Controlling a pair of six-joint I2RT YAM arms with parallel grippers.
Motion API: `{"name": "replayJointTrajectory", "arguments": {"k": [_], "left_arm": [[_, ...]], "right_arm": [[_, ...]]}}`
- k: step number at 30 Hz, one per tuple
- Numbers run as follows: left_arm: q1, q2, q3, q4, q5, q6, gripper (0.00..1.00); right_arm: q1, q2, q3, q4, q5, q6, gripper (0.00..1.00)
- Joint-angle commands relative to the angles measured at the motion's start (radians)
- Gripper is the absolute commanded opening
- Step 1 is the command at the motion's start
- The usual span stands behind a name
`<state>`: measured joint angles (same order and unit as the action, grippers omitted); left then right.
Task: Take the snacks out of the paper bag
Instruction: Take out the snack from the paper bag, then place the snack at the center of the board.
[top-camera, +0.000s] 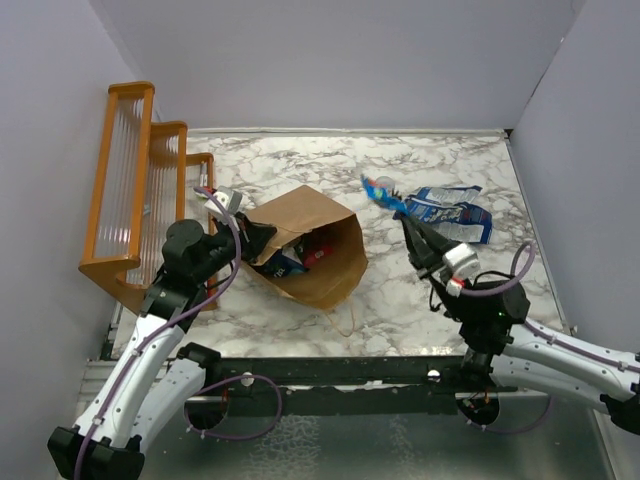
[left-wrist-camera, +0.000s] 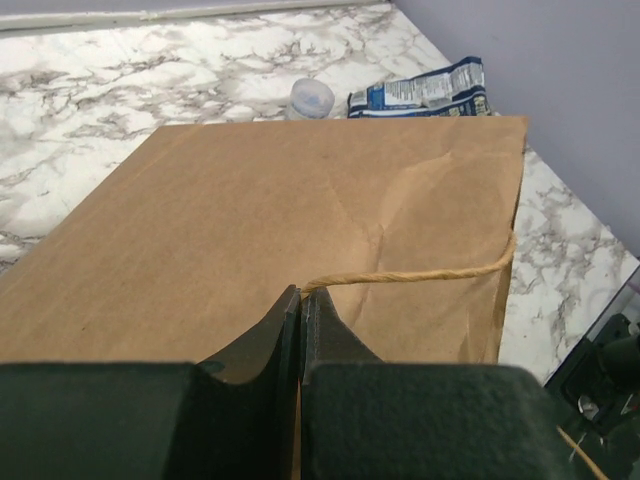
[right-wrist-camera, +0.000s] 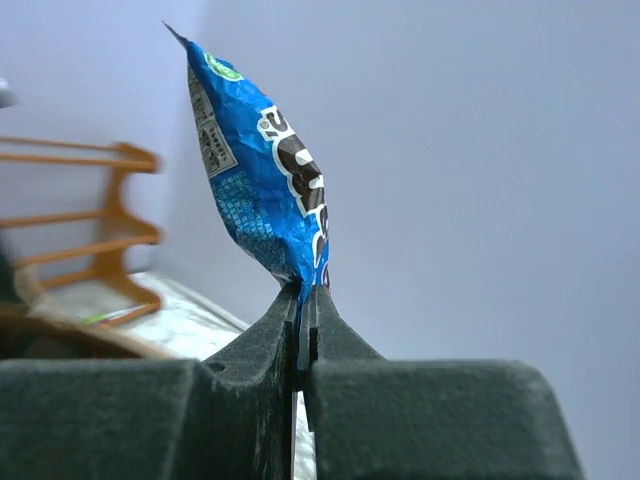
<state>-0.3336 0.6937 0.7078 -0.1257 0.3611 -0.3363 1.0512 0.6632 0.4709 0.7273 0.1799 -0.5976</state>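
The brown paper bag (top-camera: 318, 232) lies on its side left of the table's middle, mouth toward the front. Blue and red snacks (top-camera: 296, 260) show inside the mouth. My left gripper (top-camera: 252, 238) is at the mouth, shut on the bag's thin twisted handle (left-wrist-camera: 400, 273); in the left wrist view the fingertips pinch the handle's end over the bag's broad side (left-wrist-camera: 300, 190). My right gripper (top-camera: 405, 218) is raised over the table's right part, shut on the bottom edge of a blue snack packet (right-wrist-camera: 262, 175) that stands up from the jaws (top-camera: 381, 193). Another blue-and-white packet (top-camera: 452, 210) lies flat on the marble.
An orange wooden rack (top-camera: 135, 190) stands against the left wall, close behind the left arm. A small clear plastic cup (left-wrist-camera: 311, 97) sits on the marble beyond the bag, near the flat packet (left-wrist-camera: 425, 90). Grey walls close in the table at left, back and right.
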Motion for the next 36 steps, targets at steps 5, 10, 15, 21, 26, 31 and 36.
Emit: {"name": "replayJointTrajectory", "arguments": {"k": [5, 10, 15, 21, 26, 31, 36], "left_arm": [[0.007, -0.004, -0.057, 0.061, 0.026, 0.063, 0.0], [0.005, -0.023, -0.067, 0.06, 0.052, 0.075, 0.0], [0.006, -0.045, -0.077, 0.064, 0.065, 0.076, 0.0], [0.005, -0.054, -0.084, 0.07, 0.086, 0.068, 0.0], [0.006, -0.057, -0.088, 0.068, 0.088, 0.066, 0.0], [0.006, -0.067, -0.094, 0.068, 0.096, 0.06, 0.0], [0.006, -0.073, -0.096, 0.066, 0.095, 0.061, 0.0]], "right_arm": [[-0.042, 0.309, 0.094, 0.263, 0.739, 0.068, 0.03], [-0.292, 0.36, 0.221, -0.27, 0.573, 0.614, 0.01], [-0.575, 0.375, 0.267, -0.49, 0.41, 0.985, 0.01], [-0.772, 0.361, 0.251, -0.607, 0.518, 1.22, 0.01], [-0.99, 0.398, 0.161, -0.671, 0.406, 1.531, 0.02], [-1.105, 0.444, 0.014, -0.492, 0.242, 1.639, 0.01], [-1.145, 0.565, 0.004, -0.42, 0.1, 1.635, 0.01]]}}
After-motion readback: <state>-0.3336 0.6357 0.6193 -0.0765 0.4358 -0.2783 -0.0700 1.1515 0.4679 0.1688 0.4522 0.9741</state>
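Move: The right hand, high up with a light-blue snack packet already in its fingers, is bound for the blue snack packets on the table, roughly 26 cm ahead, 22 cm to its right and 36 cm below. The clear cup stands some 18 cm to the left of those packets and 7 cm farther out; the paper bag's middle is about 8 cm ahead of the right hand, 19 cm to its left and 28 cm below. From the left hand the packets lie about 22 cm ahead, 44 cm right. Forward first, then sweeping right some 30 cm and finally dropping fast, the right hand brings the pinched snack away from the bag towards the packets' right-hand end, descending about 28 cm overall. Its wrist rolls left side up, swings clockwise and tips the fingers from upward to forward-right and down. The left hand keeps the bag's handle pinched, sinking a little. ##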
